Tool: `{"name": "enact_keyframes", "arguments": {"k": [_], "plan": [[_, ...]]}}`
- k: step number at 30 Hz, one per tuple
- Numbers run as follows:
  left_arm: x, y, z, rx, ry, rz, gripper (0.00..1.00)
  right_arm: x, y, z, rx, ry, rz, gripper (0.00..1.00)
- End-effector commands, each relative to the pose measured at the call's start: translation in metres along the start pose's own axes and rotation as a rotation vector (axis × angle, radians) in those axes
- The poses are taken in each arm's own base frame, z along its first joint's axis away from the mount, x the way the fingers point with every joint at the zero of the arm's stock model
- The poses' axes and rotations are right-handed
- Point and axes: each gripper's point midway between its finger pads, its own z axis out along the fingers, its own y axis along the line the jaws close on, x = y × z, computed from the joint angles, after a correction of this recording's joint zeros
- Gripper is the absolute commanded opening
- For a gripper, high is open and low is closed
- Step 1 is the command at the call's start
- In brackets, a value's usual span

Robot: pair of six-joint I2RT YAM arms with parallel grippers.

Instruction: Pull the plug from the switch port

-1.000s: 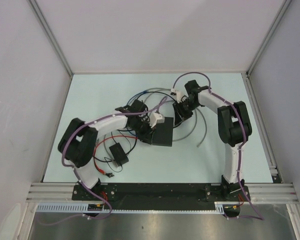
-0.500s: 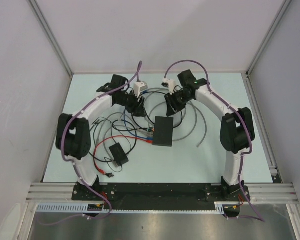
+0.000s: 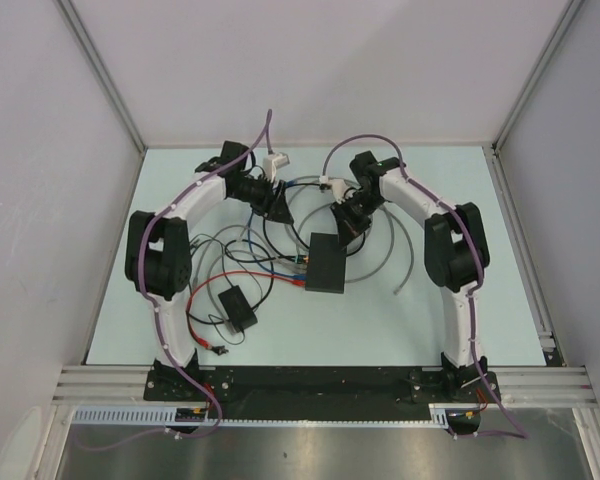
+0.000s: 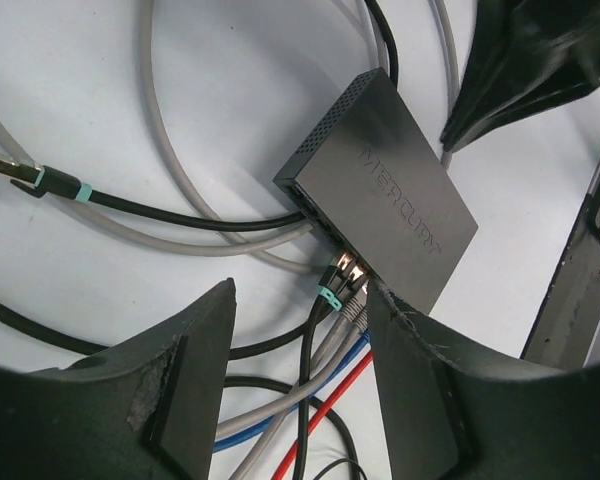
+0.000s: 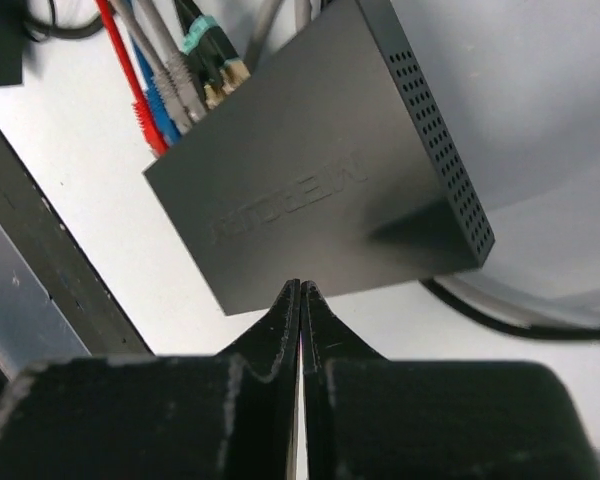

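The dark grey switch lies flat at mid-table. Its port row faces left, and several plugs with black, grey, blue and red cables sit in it. A loose plug on a black cable with a teal band lies on the table, apart from the switch. My left gripper hovers open behind and left of the switch; in its wrist view the left gripper holds nothing. My right gripper is shut and empty. In its own view, the right gripper points at the switch's long edge.
A smaller black box with thin red and black wires lies at the near left. Loops of grey and black cable spread around the switch and toward the back. Side walls close in the table.
My left gripper drew back from the switch toward the far left and opened. The right gripper shut and shifted closer to the switch's far edge. The switch stayed where it was.
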Motion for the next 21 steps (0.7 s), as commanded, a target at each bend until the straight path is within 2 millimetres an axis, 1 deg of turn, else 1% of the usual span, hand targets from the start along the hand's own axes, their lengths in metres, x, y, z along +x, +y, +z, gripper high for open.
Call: {"name": "enact_keyframes", "arguments": {"k": [1, 2, 3, 5, 8, 11, 12, 13, 15, 16, 19, 21], "plan": [[-0.011, -0.005, -0.005, 0.014, -0.012, 0.001, 0.61, 0.010, -0.012, 0.009, -0.070, 0.037, 0.032, 0.00], [-0.009, -0.005, -0.007, 0.007, -0.007, 0.034, 0.61, 0.012, -0.014, 0.013, -0.073, 0.038, 0.026, 0.00], [-0.002, -0.002, -0.008, -0.018, 0.017, 0.029, 0.61, 0.016, -0.014, 0.019, -0.077, 0.055, 0.007, 0.00], [0.001, 0.001, -0.009, -0.026, 0.028, 0.025, 0.61, 0.025, -0.018, 0.030, -0.090, 0.085, 0.031, 0.00], [0.007, -0.001, -0.005, 0.005, 0.042, 0.001, 0.61, 0.032, -0.018, 0.044, -0.078, 0.126, 0.011, 0.00], [0.015, 0.002, 0.002, 0.022, 0.062, -0.018, 0.60, 0.038, -0.020, 0.058, -0.059, 0.161, -0.008, 0.00], [0.013, 0.004, 0.003, 0.024, 0.064, -0.016, 0.61, 0.038, -0.019, 0.059, -0.057, 0.166, 0.003, 0.00], [0.019, 0.006, 0.008, 0.045, 0.079, -0.026, 0.61, 0.038, -0.018, 0.062, -0.050, 0.173, -0.002, 0.00], [0.016, 0.006, 0.011, 0.069, 0.080, -0.031, 0.61, 0.036, -0.021, 0.063, -0.019, 0.175, -0.029, 0.00], [0.020, 0.010, 0.017, 0.082, 0.087, -0.053, 0.61, 0.034, -0.021, 0.064, -0.010, 0.176, -0.043, 0.00], [0.014, 0.013, 0.026, 0.110, 0.064, -0.077, 0.60, 0.036, -0.027, 0.067, 0.005, 0.193, -0.044, 0.00], [0.008, 0.015, 0.028, 0.117, 0.047, -0.074, 0.59, 0.039, -0.030, 0.069, 0.002, 0.201, -0.044, 0.00]]}}
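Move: The switch's middle lies about 5 cm to the right hand's left, level with it fore and aft, and roughly 5 cm below its shut tips. The black plugs with teal bands in its left side are about 10 cm to that hand's left and 1 cm farther out; the red plug is also some 10 cm left but 4 cm nearer the base. From the open left hand, the teal-banded plugs lie about 4 cm back, 5 cm right and 8 cm below. The right hand, fingers still shut, drops nearly 4 cm until its tips come down on the switch's top, then stays at that height while they draw about 3 cm back towards the base and 2 cm left over the lid, onto its near right part. The open left hand shifts about 1 cm back at first and then sinks some 5 cm in all towards the teal-banded plugs, its wrist turning roughly 10 degrees and its fingers keeping their gap, without reaching them. ##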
